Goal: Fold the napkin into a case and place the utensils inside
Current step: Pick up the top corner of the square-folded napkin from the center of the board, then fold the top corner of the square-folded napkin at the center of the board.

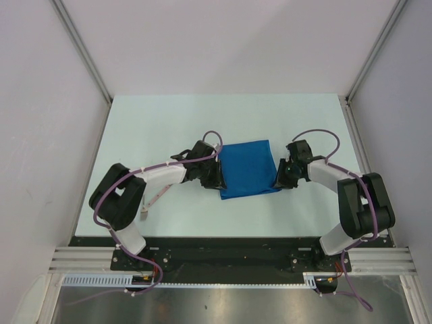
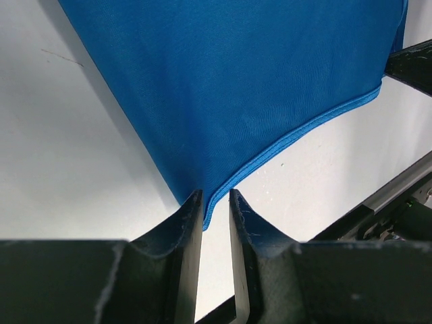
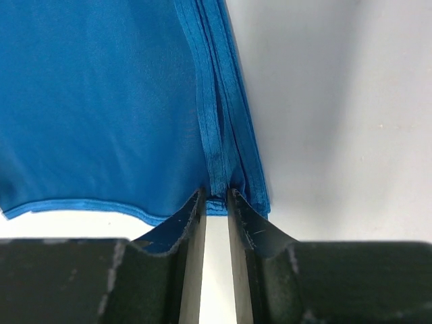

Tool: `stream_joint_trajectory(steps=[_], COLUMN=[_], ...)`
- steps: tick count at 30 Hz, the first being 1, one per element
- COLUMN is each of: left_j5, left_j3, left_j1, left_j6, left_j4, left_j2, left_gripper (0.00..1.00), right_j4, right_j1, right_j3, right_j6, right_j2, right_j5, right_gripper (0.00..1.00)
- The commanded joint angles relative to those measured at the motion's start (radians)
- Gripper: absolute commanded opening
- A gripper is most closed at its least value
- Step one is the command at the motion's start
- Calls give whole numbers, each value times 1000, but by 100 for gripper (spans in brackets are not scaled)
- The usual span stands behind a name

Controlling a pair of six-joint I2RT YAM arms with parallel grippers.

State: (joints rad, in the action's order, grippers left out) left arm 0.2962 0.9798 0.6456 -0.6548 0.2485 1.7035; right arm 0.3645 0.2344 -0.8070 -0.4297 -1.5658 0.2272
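The royal-blue napkin [image 1: 248, 169] lies folded into a flat, roughly square pad in the middle of the table. My left gripper [image 1: 218, 179] is at its near left corner. In the left wrist view the napkin [image 2: 236, 88] tapers to a hemmed corner that reaches just between the fingertips of the left gripper [image 2: 216, 199], whose jaws stand a little apart. My right gripper [image 1: 279, 177] is at the near right corner. There the napkin [image 3: 101, 101] shows its stacked folded edges, which end at the tips of the right gripper [image 3: 216, 196], also slightly apart. A slim pale utensil [image 1: 150, 202] lies under the left arm.
White walls close in the table [image 1: 169, 121] on the left, right and back. A black and aluminium rail [image 1: 223, 253] carries the arm bases along the near edge.
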Motion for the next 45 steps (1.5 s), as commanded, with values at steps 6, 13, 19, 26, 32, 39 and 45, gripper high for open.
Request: stream_joint_trajectory(steps=[6, 13, 19, 26, 32, 39, 45], left_j5=[3, 7, 11, -14, 4, 20, 20], left_j3=[2, 0, 5, 16, 51, -38, -92], left_j1=[5, 5, 6, 2, 2, 2, 2], left_j6=[-3, -8, -3, -5, -8, -19, -26], left_j4=[-20, -29, -28, -14, -26, -78, -109], left_j2=[-27, -25, -27, -62, -28, -16, -13], left_gripper=[27, 27, 27, 27, 28, 27, 26], right_j4=[77, 110, 132, 203, 199, 162, 137], right_j1=[109, 141, 144, 167, 190, 238, 267], right_j3=[-12, -49, -96, -222, -362, -572, -765], right_j6=[-12, -20, -17, 18, 39, 34, 13], right_j2=[-43, -77, -10, 36, -82, -264, -433], right_j5=[-313, -370, -356, -330, -272, -141, -33], right_gripper=[25, 12, 0, 0, 0, 0, 0])
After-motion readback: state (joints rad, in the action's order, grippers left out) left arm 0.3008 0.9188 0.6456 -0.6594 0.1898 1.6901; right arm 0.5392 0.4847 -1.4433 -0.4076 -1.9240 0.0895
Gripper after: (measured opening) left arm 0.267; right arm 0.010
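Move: The top layer's near-right corner of the folded napkin sits practically between the right fingertips, about 1 cm below. From that hand, the napkin's far-left corner is some 14 cm ahead and 19 cm left, its far-right corner 15 cm ahead and 3 cm left, its near-left corner 3 cm back and 19 cm left. From the idle left hand, the near-right corner lies about 19 cm right, level with it and slightly lower. The right hand pinches the top-layer corner, lifts about 6 cm and carries it some 15 cm forward-left. ##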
